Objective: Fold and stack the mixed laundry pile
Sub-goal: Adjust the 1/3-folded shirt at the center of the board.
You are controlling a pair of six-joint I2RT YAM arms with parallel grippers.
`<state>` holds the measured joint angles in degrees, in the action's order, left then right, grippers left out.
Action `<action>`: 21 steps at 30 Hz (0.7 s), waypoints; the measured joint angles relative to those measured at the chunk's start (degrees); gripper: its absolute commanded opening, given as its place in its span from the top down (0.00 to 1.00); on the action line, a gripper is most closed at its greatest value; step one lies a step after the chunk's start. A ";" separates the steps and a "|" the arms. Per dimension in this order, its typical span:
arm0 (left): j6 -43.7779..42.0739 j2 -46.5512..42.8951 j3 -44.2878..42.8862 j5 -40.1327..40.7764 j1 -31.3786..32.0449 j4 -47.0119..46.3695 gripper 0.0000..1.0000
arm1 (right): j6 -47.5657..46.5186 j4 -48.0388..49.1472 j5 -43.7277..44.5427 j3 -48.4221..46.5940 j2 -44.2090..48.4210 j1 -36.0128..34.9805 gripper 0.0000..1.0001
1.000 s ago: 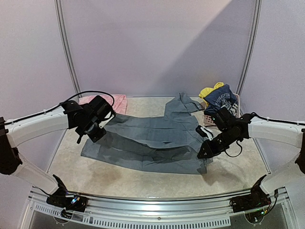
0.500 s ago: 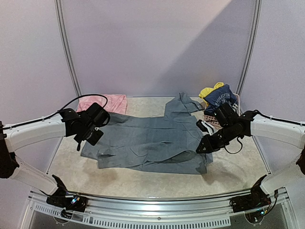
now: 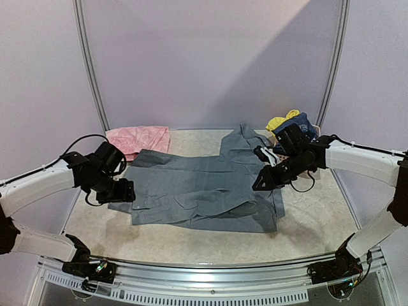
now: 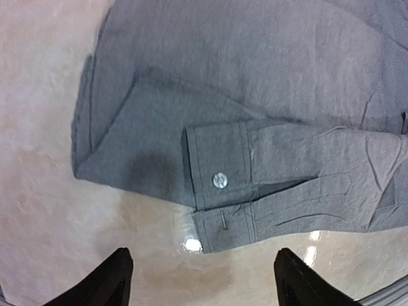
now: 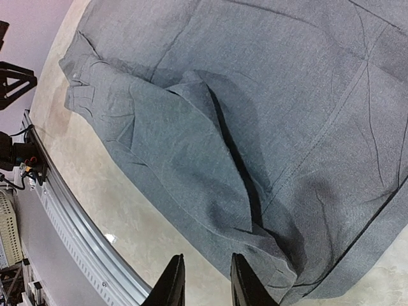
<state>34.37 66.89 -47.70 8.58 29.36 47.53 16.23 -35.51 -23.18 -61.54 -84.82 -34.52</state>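
Observation:
The grey collared button shirt (image 3: 204,185) of the laundry pile lies spread flat across the middle of the table. Its buttoned cuff (image 4: 220,191) rests on the table just ahead of my left gripper (image 4: 201,287), which hangs open and wide with nothing in it at the shirt's left edge (image 3: 121,190). My right gripper (image 3: 261,182) hovers over the shirt's right side; in its wrist view the fingers (image 5: 171,284) stand a little apart with only table and the shirt's (image 5: 268,95) hem below. The navy top (image 3: 298,127) and yellow piece (image 3: 280,120) sit heaped at the back right.
A pink cloth (image 3: 137,137) lies at the back left. The pink basket (image 3: 315,132) is mostly hidden behind my right arm. A metal rail (image 3: 204,280) runs along the near table edge, also seen in the right wrist view (image 5: 76,229). Curtain walls close the back.
My left gripper opened and let the sleeve go, then drew back to the left and nearer; the sleeve now lies flat. My right gripper moved back and left over the shirt.

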 measured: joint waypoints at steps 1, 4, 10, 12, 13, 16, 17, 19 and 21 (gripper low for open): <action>1.05 0.46 1.20 -1.81 -0.24 -0.22 0.29 | 0.00 0.00 -0.02 -0.11 -0.24 -0.02 0.75; 3.26 2.40 3.23 -5.70 -0.48 -0.76 0.31 | 0.00 -0.09 0.00 -0.13 -0.55 -0.02 0.75; 4.61 7.17 6.16 -9.68 -0.52 -3.67 0.38 | 0.00 -0.22 0.00 -0.13 -0.55 0.00 0.75; 4.70 9.31 6.36 -9.77 -0.52 -4.07 0.39 | 0.02 -0.42 0.00 -0.13 -0.55 0.00 0.75; 4.66 10.67 6.49 -9.81 -0.52 -4.55 0.40 | 0.02 -0.55 0.02 -0.13 -0.55 0.00 0.75; 4.68 13.20 6.97 -10.16 -0.52 -5.99 0.47 | 0.02 -0.79 0.04 -0.13 -0.55 0.00 0.75; 4.68 13.92 7.17 -10.43 -0.55 -6.54 0.49 | 0.02 -0.96 0.04 -0.13 -0.55 0.00 0.75; 4.63 14.93 7.39 -10.84 -0.57 -7.28 0.53 | 0.02 -1.27 0.07 -0.13 -0.55 0.00 0.74; 4.81 15.69 7.39 -11.17 -0.57 -8.35 0.58 | 0.02 -1.64 0.07 -0.13 -0.55 0.00 0.75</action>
<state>39.18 82.59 -40.32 -2.59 28.80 39.18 16.25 -37.15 -23.11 -61.67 -85.36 -34.52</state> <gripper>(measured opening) 0.478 0.255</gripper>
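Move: The near edge of the shirt's cuff lies about 10 cm below the left hand, 2 cm back and 2 cm to its right. The cuff's button is level with this hand and some 3 cm to its right; the shirt's near-left corner sits about 3 cm ahead and 6 cm left, both equally far below. From the right hand the cuff edge is roughly 38 cm left, 4 cm back and 14 cm below. The left hand sinks about 10 cm, slightly back, onto the cuff edge, fingers tilting downright and half closing. ##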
